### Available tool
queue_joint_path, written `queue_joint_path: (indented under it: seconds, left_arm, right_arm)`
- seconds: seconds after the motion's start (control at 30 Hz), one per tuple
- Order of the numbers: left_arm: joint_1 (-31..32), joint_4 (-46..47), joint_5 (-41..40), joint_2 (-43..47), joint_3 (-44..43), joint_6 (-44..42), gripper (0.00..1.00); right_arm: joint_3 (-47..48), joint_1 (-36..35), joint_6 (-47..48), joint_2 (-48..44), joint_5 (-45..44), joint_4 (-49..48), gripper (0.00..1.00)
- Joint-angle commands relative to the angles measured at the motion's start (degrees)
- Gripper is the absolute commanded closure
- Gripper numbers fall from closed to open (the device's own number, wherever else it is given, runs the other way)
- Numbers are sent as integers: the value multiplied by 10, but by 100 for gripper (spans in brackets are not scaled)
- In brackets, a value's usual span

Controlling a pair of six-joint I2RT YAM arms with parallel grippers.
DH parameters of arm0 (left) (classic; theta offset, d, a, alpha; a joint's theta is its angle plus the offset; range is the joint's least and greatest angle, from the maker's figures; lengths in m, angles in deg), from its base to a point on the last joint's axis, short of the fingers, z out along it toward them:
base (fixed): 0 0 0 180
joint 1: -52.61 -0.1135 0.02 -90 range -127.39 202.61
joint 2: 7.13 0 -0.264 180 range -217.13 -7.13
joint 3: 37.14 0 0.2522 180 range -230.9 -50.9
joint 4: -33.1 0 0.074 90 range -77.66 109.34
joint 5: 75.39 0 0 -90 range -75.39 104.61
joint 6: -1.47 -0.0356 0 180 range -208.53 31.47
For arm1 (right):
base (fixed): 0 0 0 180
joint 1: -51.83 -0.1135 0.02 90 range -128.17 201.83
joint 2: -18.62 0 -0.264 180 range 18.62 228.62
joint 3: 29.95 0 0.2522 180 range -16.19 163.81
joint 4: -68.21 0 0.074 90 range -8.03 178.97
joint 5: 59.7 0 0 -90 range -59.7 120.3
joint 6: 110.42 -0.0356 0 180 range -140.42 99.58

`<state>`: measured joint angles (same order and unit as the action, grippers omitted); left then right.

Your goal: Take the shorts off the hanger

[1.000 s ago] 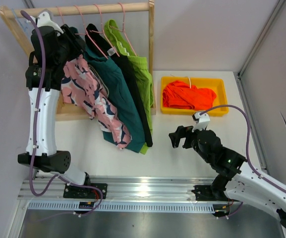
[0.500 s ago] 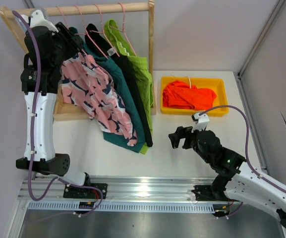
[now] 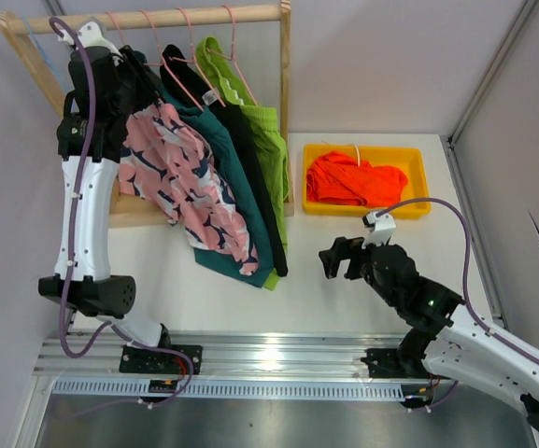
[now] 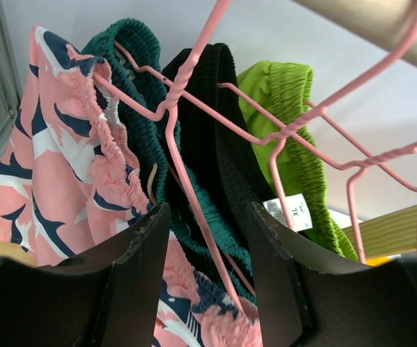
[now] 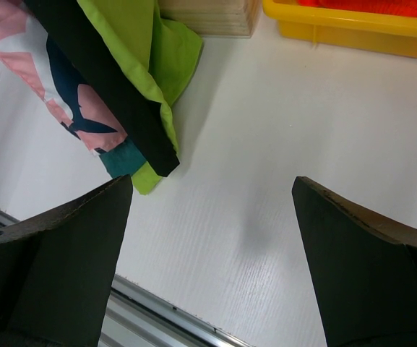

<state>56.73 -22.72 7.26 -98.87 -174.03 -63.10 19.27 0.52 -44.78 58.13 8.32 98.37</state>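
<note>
Pink shorts with navy splotches (image 3: 180,177) hang from a pink wire hanger (image 4: 194,195) at the left end of the wooden rod (image 3: 204,16). My left gripper (image 3: 138,79) is up beside the rod. In its wrist view the left gripper (image 4: 208,217) is half open around the pink shorts (image 4: 56,166) at the gathered waistband, with the hanger wire between the jaws too. Teal shorts (image 3: 232,187), black shorts (image 3: 250,159) and lime green shorts (image 3: 267,140) hang behind. Orange shorts (image 3: 353,177) lie in the yellow bin (image 3: 414,210). My right gripper (image 3: 336,259) is open and empty above the table.
The rack's wooden base (image 3: 129,213) and right upright (image 3: 286,112) stand by the bin. In the right wrist view the right gripper (image 5: 212,184) looks down on white tabletop, with the shorts' hems (image 5: 132,123) at left and the yellow bin (image 5: 353,32) above. Aluminium rails run along the near edge.
My left arm moved slightly left, then back right near the rod. The pink shorts lifted and spread wider across the teal pair. The right arm stayed still.
</note>
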Motion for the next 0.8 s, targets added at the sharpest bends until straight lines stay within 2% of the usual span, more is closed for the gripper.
queue_joint_path:
  seconds: [0.0, 0.17, 0.27, 0.3, 0.4, 0.57, 0.77]
  left_arm:
    - [2, 21, -7, -11, -9, -9, 48]
    - [4, 27, -13, -34, -19, -11, 53]
    - [5, 23, -15, -48, -32, -13, 68]
    - [5, 18, -17, -56, -47, -13, 82]
    - [5, 1, -26, -66, -68, -14, 100]
    - [8, -14, -37, -46, -75, -27, 100]
    - [15, -60, -28, -8, -129, -38, 100]
  right_arm:
    - [0, 6, 7, -9, 0, -8, 1]
    - [-3, 16, 8, -2, 6, -11, 1]
    - [-5, 18, 11, 1, 7, -14, 1]
    - [-7, 19, 10, 2, 8, -15, 1]
    - [-8, 24, 11, 5, 14, -19, 1]
    - [-5, 27, 9, 14, 28, -37, 0]
    - [48, 8, 38, 48, 119, -97, 1]
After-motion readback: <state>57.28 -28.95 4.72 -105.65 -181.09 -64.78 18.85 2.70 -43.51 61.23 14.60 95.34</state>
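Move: The pink hanger carrying the patterned pink shorts has its near sloping wire about 3 cm ahead of the left hand and 3 cm below, straight in line. The shorts' middle hangs about 18 cm below the hand, roughly 4 cm ahead and 6 cm right. The teal shorts' hanger wire is some 6 cm right and 4 cm ahead, nearly level. From the right hand, the wire to be gripped is roughly 26 cm ahead, 38 cm left and 24 cm above. Bring the half-open left gripper forward and down about 3 cm each way, straight onto the near sloping wire of the pink shorts' hanger. Close the fingers fully as it arrives so they pinch the wire, then draw back about 1.5 cm with barely any lift, keeping hold and letting the fingers tip down slightly. ##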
